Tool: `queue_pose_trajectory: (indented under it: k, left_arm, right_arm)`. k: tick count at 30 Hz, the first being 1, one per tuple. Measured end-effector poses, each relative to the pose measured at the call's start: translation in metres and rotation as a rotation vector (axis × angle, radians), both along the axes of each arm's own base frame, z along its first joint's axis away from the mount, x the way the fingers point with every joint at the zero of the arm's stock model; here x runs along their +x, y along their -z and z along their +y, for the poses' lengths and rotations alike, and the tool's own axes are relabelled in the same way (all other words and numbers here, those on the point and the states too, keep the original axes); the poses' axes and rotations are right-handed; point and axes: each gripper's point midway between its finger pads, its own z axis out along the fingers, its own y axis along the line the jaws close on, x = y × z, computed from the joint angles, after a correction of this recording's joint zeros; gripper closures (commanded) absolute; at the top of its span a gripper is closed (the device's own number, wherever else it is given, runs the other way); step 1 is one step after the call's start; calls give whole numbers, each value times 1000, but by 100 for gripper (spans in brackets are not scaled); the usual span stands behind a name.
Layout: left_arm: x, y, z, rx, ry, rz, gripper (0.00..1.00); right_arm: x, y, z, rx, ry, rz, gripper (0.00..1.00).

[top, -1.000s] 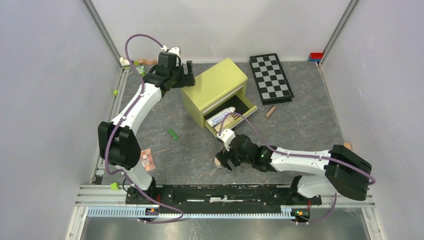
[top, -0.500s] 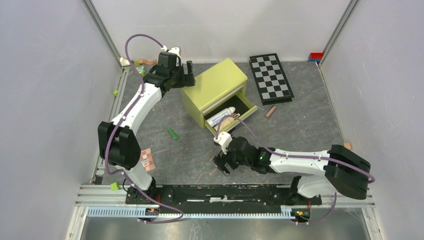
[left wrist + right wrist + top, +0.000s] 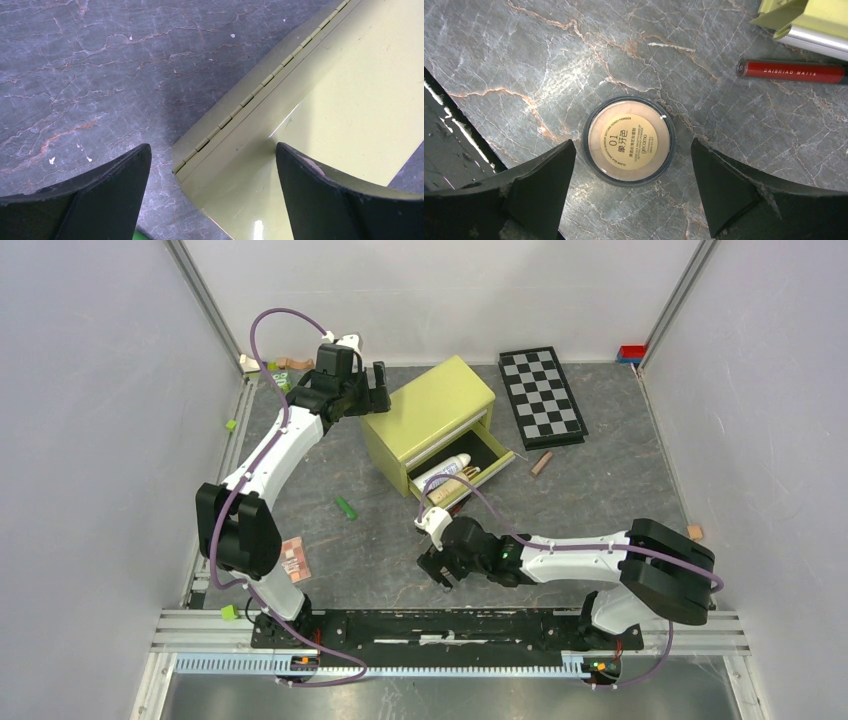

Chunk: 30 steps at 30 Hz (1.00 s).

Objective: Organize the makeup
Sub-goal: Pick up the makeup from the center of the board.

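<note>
A round peach compact [image 3: 629, 141] with a dark rim lies flat on the marble table between the fingertips of my open right gripper [image 3: 633, 145], and neither finger touches it. Past it lies a red stick [image 3: 794, 71], beside the drawer corner [image 3: 809, 20]. From above, the right gripper [image 3: 437, 562] covers the compact. The yellow-green box [image 3: 430, 410] has its drawer [image 3: 492, 452] pulled out, with a white tube [image 3: 443, 472] inside. My left gripper [image 3: 212, 149] stands open astride the box's back corner [image 3: 350, 90]. A pink-brown palette [image 3: 293, 558] lies near the left arm's base.
A small green piece [image 3: 345, 508] lies left of the drawer and a tan stick [image 3: 541, 463] to its right. The checkerboard [image 3: 542, 395] sits at the back right. Toy blocks [image 3: 275, 368] lie in the back left corner. Side walls close in the table.
My right gripper has slid left and now stands over the compact, which earlier showed just beside it. The left arm has not moved.
</note>
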Motion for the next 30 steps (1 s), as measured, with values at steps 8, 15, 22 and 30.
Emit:
queue_pose_trajectory:
  k: [8,15,22,30]
  left_arm:
    - [0,0,0,0,0,0,0]
    - [0,0,0,0,0,0,0]
    - [0,0,0,0,1,0,0]
    - [-1,0,-2,-7,11,3,1]
  right_arm:
    - [3,-5,5,11,0,-14,26]
    - [3,-6,6,15,-4,-18,33]
    - [6,-15,4,25,10,-39,33]
    - [28,-29,-20,7,105,-75,33]
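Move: The round powder compact lies flat between my right hand's open fingers, straight below the hand point by about 1 cm. From that hand, the red lipstick is some 14 cm ahead and 4 cm to the right, at table height. The open drawer's middle is about 19 cm ahead, 4 cm right and 3 cm up. From my idle left hand, the compact lies roughly 29 cm back, 11 cm right and 20 cm down. I shut my right fingers across the compact's rim, easing barely half a centimetre left and up while they close, and pinch it from both sides. With that grip kept, I lift it and speed off forward and to the right towards the open drawer, ending about 3 cm higher and 3 cm farther out, the wrist turning slightly clockwise. ##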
